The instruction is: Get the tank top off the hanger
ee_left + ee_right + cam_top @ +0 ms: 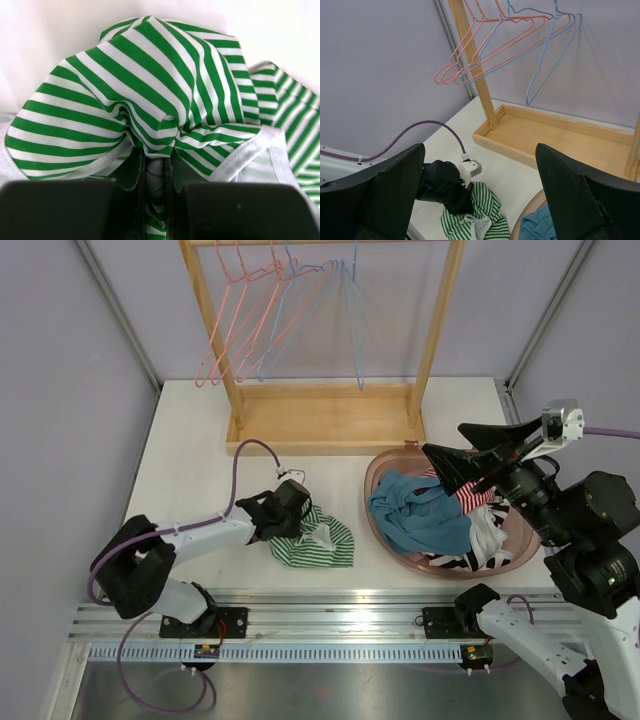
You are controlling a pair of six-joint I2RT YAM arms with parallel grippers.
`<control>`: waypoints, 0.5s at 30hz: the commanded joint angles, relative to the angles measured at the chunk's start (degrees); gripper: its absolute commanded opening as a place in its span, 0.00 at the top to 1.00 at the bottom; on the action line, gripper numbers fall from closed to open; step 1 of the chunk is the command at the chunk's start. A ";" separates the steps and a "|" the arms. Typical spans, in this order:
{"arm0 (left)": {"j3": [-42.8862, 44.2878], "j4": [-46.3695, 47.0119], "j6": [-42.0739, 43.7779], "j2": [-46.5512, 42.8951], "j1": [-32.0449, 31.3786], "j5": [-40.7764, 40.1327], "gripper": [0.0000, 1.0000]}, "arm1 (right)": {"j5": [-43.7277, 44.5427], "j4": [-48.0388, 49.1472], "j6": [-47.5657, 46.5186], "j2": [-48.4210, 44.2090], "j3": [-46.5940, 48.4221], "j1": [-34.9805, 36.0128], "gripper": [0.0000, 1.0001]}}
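The green-and-white striped tank top (pixel 322 542) lies bunched on the white table, off any hanger. My left gripper (pixel 296 519) is down on its left edge. In the left wrist view the jaws are nearly together with a fold of the striped tank top (pixel 150 75) pinched in the left gripper (pixel 156 175). Pink and blue wire hangers (pixel 280 310) hang bare on the wooden rack. My right gripper (pixel 466 454) hovers open above the basket with nothing between its fingers. The right wrist view looks down on the tank top (pixel 482 215) and the left gripper (pixel 454 192).
A wooden rack (pixel 325 418) with a tray base stands at the back of the table. A brown basket (pixel 374 475) at the right holds blue, red-striped and black-and-white clothes. Purple walls close both sides. A metal rail runs along the near edge.
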 commanded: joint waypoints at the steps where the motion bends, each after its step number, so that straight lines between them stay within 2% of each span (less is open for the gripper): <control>1: 1.21 -4.13 -1.26 -8.31 -0.78 -3.79 1.00 | 2.01 -1.04 0.19 -1.03 -0.44 0.17 0.00; 6: 8.15 -10.02 -0.03 -19.13 -3.06 -6.17 1.00 | 8.41 -2.98 -0.25 -2.43 -0.44 0.17 0.01; 12: 23.97 -16.97 4.71 -21.08 -5.70 -5.38 1.00 | 18.45 -5.88 0.28 -3.14 0.00 0.26 0.01; 15: 30.91 -17.68 7.34 -19.85 -6.84 -0.65 1.00 | 19.77 -6.41 0.28 -4.28 0.70 0.17 0.01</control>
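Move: The left gripper is already shut on the bunched green-striped tank top at table height. The basin it is bound for has its middle about 35 cm to the right and 5 cm ahead, at much the same height; the blue tank top in it lies some 27 cm right and 3 cm ahead. The wooden rack base is centred about 26 cm ahead and 6 cm right. From the right gripper, the basin lies roughly 12 cm right, 8 cm ahead and 46 cm below. Keep the left gripper shut on the pinched striped fabric and raise it fast, about 23 cm nearly straight up, easing a little to the right later in the rise, while the fingers swing some 25 degrees forward and rightward out of their downward slant. Carry the empty, open right gripper about 5 cm to the right, turning it clockwise. ##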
